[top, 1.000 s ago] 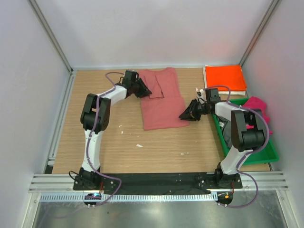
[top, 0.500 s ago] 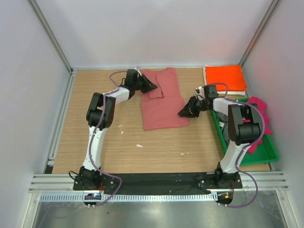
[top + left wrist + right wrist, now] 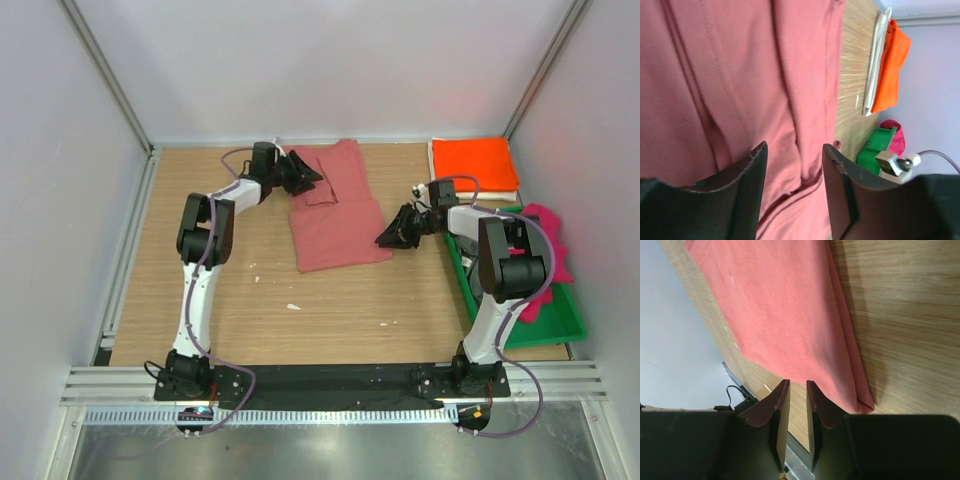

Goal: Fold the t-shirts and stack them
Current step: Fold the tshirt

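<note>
A dusty salmon-red t-shirt [image 3: 335, 210] lies partly folded in the middle of the table, with a sleeve folded over near its top. My left gripper [image 3: 306, 172] hovers at its top left edge. In the left wrist view the left gripper [image 3: 794, 149] is open over wrinkled salmon-red cloth [image 3: 740, 75], with nothing pinched. My right gripper [image 3: 386, 240] sits low at the shirt's lower right corner. In the right wrist view the right gripper [image 3: 797, 383] has its jaws a narrow gap apart and empty, with the shirt's hem [image 3: 790, 305] just ahead. A folded orange t-shirt [image 3: 474, 162] lies on a white one [image 3: 480, 196].
A green tray [image 3: 560, 325] stands at the right edge with a magenta t-shirt [image 3: 545, 235] and a dark grey one [image 3: 480, 285] in it. Bare wood table [image 3: 260, 300] lies in front of the salmon-red shirt. Walls close in the left, back and right.
My left gripper closed on the shirt's top left edge, then opened and let go. The top of the shirt has shifted a little to the left. The right gripper has barely moved.
</note>
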Available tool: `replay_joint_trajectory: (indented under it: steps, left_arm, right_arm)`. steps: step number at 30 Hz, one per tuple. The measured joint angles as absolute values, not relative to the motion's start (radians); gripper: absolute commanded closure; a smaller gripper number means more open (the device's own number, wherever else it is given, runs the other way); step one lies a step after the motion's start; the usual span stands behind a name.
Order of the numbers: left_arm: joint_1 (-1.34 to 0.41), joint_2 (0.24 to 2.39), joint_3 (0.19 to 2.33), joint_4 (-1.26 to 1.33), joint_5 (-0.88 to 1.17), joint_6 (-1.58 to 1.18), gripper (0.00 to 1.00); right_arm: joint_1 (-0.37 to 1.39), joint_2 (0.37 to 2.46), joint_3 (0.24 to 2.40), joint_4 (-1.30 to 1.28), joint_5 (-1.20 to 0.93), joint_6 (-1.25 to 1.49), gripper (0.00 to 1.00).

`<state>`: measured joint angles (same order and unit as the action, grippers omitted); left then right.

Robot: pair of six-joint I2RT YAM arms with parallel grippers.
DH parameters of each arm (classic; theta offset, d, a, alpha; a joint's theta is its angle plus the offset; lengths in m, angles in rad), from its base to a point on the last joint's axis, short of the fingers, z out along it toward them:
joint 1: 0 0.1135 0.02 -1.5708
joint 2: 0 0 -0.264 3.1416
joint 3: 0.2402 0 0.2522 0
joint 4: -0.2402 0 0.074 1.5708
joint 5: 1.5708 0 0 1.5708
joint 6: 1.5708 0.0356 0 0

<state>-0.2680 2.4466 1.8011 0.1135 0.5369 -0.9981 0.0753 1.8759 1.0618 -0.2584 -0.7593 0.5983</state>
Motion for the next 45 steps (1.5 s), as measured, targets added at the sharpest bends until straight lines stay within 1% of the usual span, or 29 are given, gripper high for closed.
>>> replay_joint_trajectory:
  steps: [1, 5, 7, 8, 10, 14, 15, 17, 20, 24, 27, 31, 34, 39, 42, 45]
  left_arm:
    - [-0.266, 2.444, 1.814, 0.102, 0.545, -0.992, 0.49]
    - [-0.262, 2.383, 1.816, 0.046, 0.573, -0.985, 0.45]
    - [-0.262, 2.299, 1.772, 0.026, 0.578, -0.981, 0.45]
    - [-0.262, 2.25, 1.745, 0.017, 0.58, -0.977, 0.45]
    - [-0.262, 2.136, 1.672, -0.01, 0.579, -0.958, 0.45]
    - [-0.266, 1.847, 1.447, -0.063, 0.567, -0.929, 0.44]
    - [-0.268, 1.791, 1.391, -0.072, 0.56, -0.929, 0.41]
    - [-0.276, 1.681, 1.269, -0.102, 0.527, -0.931, 0.39]
    - [-0.305, 1.563, 1.064, -0.113, 0.471, -0.963, 0.39]
    - [-0.343, 1.53, 0.872, -0.108, 0.426, -1.043, 0.36]
    - [-0.373, 1.516, 0.775, -0.074, 0.379, -1.108, 0.34]
    - [-0.41, 1.462, 0.664, 0.024, 0.327, -1.206, 0.34]
    - [-0.419, 1.457, 0.637, 0.072, 0.313, -1.235, 0.34]
    - [-0.419, 1.464, 0.602, 0.109, 0.297, -1.237, 0.34]
    - [-0.419, 1.481, 0.606, 0.084, 0.298, -1.189, 0.33]
    - [-0.419, 1.524, 0.667, 0.003, 0.301, -1.087, 0.32]
  right_arm:
    - [0.075, 1.876, 1.062, -0.267, -0.755, 0.593, 0.73]
    - [0.075, 1.865, 1.068, -0.348, -0.703, 0.56, 0.63]
    - [0.075, 1.842, 1.072, -0.403, -0.653, 0.545, 0.6]
    - [0.075, 1.826, 1.072, -0.426, -0.633, 0.539, 0.55]
    - [0.074, 1.787, 1.071, -0.466, -0.594, 0.533, 0.49]
    - [0.07, 1.712, 1.042, -0.487, -0.55, 0.537, 0.44]
    - [0.069, 1.703, 1.028, -0.485, -0.545, 0.545, 0.44]
    - [0.068, 1.692, 0.991, -0.471, -0.537, 0.561, 0.44]
    - [0.065, 1.687, 0.907, -0.426, -0.528, 0.609, 0.44]
    - [0.062, 1.657, 0.806, -0.3, -0.542, 0.715, 0.45]
    - [0.063, 1.63, 0.748, -0.185, -0.532, 0.793, 0.45]
    - [0.065, 1.61, 0.708, -0.107, -0.508, 0.857, 0.45]
    - [0.065, 1.612, 0.715, -0.105, -0.49, 0.852, 0.46]
    - [0.064, 1.658, 0.797, -0.165, -0.468, 0.764, 0.47]
    - [0.064, 1.694, 0.865, -0.231, -0.45, 0.676, 0.47]
    - [0.064, 1.732, 0.933, -0.292, -0.437, 0.586, 0.46]
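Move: The shirt's near left corner lies about 26 cm back from my left hand, 3 cm to its left and 3 cm lower; the folded sleeve is right below that hand, some 3 cm to its right. A white scrap lies about 38 cm back and 6 cm left. From my right hand, the near right corner is about 3 cm back, 4 cm right and 3 cm down; the green bin sits roughly 40 cm right, 8 cm back. I lift my left hand off the sleeve area and swing it back in one quick arc some 28 cm long and 6 cm to the left, opening wider and tipping down, to come low beside the near left corner. My right hand opens, dips back, then comes forward again, ending about 5 cm farther right and 2 cm lower, fingers spread around the near right corner. ##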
